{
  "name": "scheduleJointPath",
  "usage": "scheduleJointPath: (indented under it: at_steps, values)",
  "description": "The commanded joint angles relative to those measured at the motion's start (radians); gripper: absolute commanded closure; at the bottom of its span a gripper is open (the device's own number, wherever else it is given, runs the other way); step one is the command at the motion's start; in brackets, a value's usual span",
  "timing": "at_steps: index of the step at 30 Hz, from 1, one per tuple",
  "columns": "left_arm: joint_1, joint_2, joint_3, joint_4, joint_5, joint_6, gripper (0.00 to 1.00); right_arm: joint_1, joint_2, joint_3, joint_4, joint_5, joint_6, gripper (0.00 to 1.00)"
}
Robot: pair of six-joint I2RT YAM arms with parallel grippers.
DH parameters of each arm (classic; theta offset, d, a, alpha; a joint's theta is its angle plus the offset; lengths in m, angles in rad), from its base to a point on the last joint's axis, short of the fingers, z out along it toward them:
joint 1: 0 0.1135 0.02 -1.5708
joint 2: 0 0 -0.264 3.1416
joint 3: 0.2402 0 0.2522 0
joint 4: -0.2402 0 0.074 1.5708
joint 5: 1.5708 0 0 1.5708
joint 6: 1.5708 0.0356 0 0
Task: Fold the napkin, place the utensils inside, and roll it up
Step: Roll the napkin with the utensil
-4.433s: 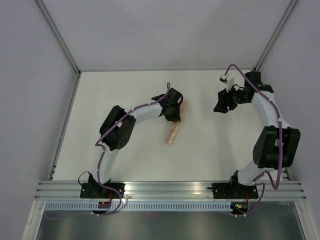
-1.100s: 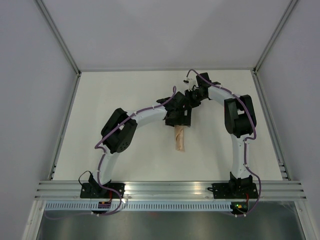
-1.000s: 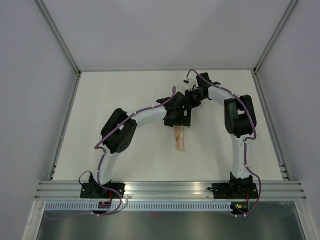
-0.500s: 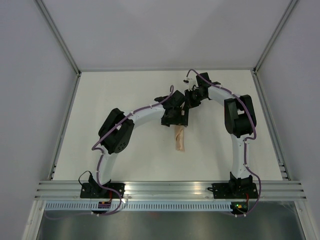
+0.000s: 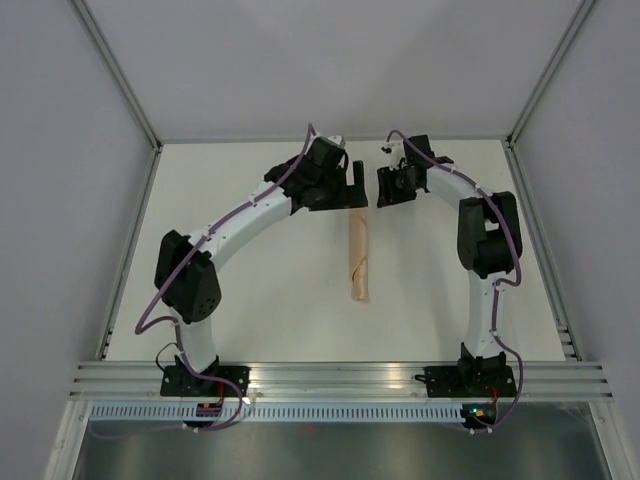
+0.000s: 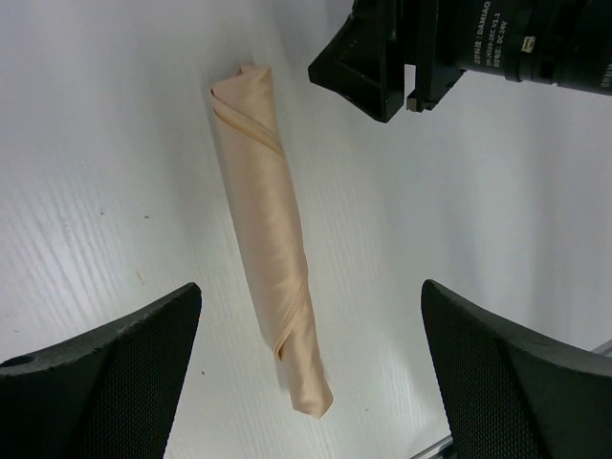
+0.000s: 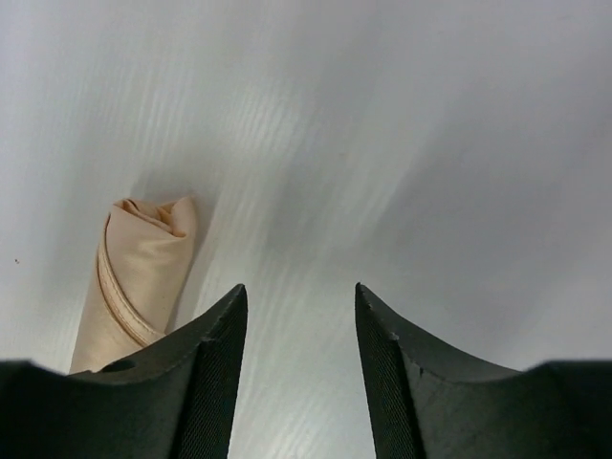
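The napkin (image 5: pixel 358 257) lies on the white table as a tight peach-orange roll, running near to far. Both ends show in the left wrist view, where the napkin (image 6: pixel 269 214) lies flat with nothing touching it. The utensils are hidden. My left gripper (image 5: pixel 355 188) hovers above the roll's far end, wide open and empty (image 6: pixel 311 292). My right gripper (image 5: pixel 386 188) is just right of that end, open and empty (image 7: pixel 298 287). Its far-end folds, the napkin (image 7: pixel 140 274), sit left of the right gripper's left finger.
The white table (image 5: pixel 250 300) has a metal frame rail (image 5: pixel 130 250) along its left side and grey walls behind. The two grippers face each other a short way apart at the far middle. The right gripper's housing (image 6: pixel 402 57) shows in the left wrist view.
The left arm has lifted off the roll and swung toward the far side. The right gripper has opened and drawn slightly right. The whole roll now shows, lying free.
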Motion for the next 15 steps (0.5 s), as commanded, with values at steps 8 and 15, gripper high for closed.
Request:
scheduleJointPath:
  at_steps: [8, 15]
  values:
    - [0.039, -0.418, -0.096, -0.003, 0.019, 0.131, 0.00, -0.176, -0.483, -0.049, -0.042, -0.023, 0.012, 0.28]
    - [0.039, -0.687, -0.344, 0.058, -0.019, 0.145, 0.00, -0.299, -0.893, -0.260, -0.030, 0.062, -0.054, 0.06]
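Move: The rolled napkin lies on the table, running forward and back, with no other thing near it. Its middle is some 7 cm behind the left hand, 3 cm to that hand's right and 15 cm below. From the right hand it is about 16 cm back, 11 cm to the left and 2 cm lower. Both hands retreat from the rolled napkin, left up 16 cm and leftward, right up 28 cm and rightward, opening wider. ##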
